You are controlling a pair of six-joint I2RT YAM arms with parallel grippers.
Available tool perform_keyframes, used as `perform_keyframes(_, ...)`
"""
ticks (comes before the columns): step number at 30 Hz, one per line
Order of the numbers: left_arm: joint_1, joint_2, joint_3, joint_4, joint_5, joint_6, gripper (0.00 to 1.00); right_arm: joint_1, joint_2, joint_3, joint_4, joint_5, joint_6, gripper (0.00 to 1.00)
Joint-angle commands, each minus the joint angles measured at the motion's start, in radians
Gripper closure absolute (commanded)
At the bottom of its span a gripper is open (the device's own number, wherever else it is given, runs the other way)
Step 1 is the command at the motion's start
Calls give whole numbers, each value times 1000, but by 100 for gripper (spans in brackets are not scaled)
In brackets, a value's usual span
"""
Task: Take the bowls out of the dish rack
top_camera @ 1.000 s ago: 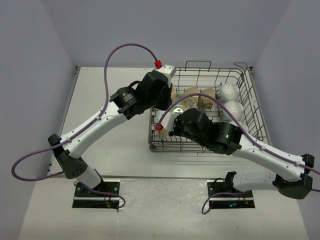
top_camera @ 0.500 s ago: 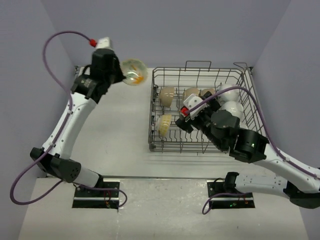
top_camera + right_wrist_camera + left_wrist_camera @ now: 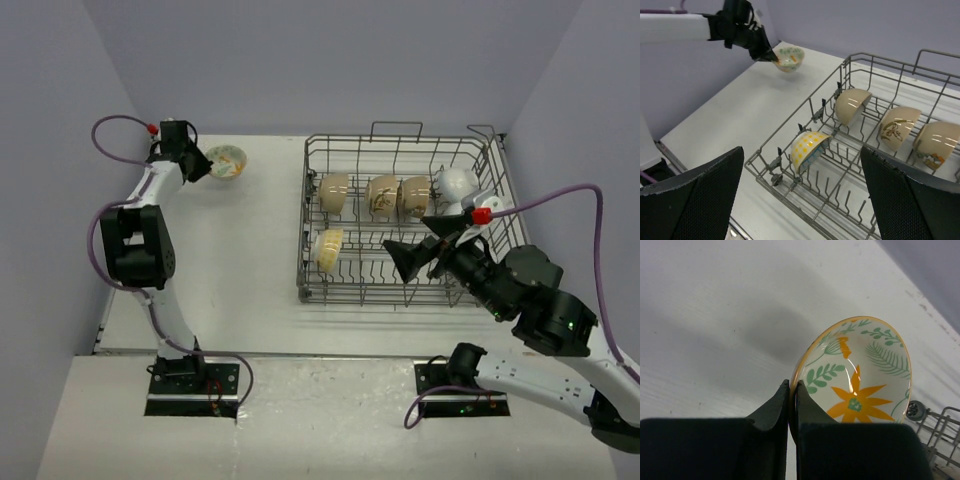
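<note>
The grey wire dish rack [image 3: 305, 262] stands on the right half of the table. On its tines sit three beige bowls [image 3: 333, 192], three white bowls [image 3: 457, 183] and a yellow-dotted bowl [image 3: 327, 247] on edge at the near left. My left gripper [image 3: 203, 166] is at the table's far left corner, shut on the rim of a floral bowl [image 3: 860, 375], which it holds tilted low over the table. My right gripper [image 3: 425, 243] hovers open over the rack's near right part with nothing between its fingers [image 3: 690, 200]. The yellow-dotted bowl [image 3: 807, 147] lies left of it.
The purple walls close in the table on the left, back and right. The rack's looped handles [image 3: 397, 128] rise at its far side. Purple cables arc off both arms. The rack's corner [image 3: 935, 425] shows at the lower right of the left wrist view.
My left arm carried the floral bowl out of the rack to the table's far left corner. My right gripper opened, pulled back from the rack's left side and rose.
</note>
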Motion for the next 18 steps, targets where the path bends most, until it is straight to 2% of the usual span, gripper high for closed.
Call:
perform_keyframes(1, 44, 25, 19, 195, 142, -9, 100, -3, -48, -58, -14, -133, 63, 1)
perform_keyframes(5, 65, 111, 31, 246, 193, -12, 100, -3, -119, -149, 29, -160, 57, 1)
perform_keyframes(11, 68, 182, 48, 246, 152, 11, 100, -3, -121, -175, 29, -140, 78, 1)
perform_keyframes(15, 68, 179, 4, 262, 125, 15, 100, -29, -24, -155, 26, -81, 138, 1)
perform_keyframes(18, 68, 180, -4, 255, 119, 16, 100, -92, 34, -120, 27, -126, 195, 1)
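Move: The left hand pinches the flowered bowl above its spot on the bare table, some 12 cm below, 4 cm ahead and 3 cm right; the rack's left side is about 25 cm right and 11 cm back. From the right hand the dotted bowl lies roughly 16 cm ahead, 15 cm left and 29 cm down, the beige bowl about 14 cm beyond it, and the brown-patterned bowl 30 cm ahead of the hand, 2 cm left. The left hand lowers its pinched flowered bowl some 8 cm; the open right sinks towards the dotted bowl. ##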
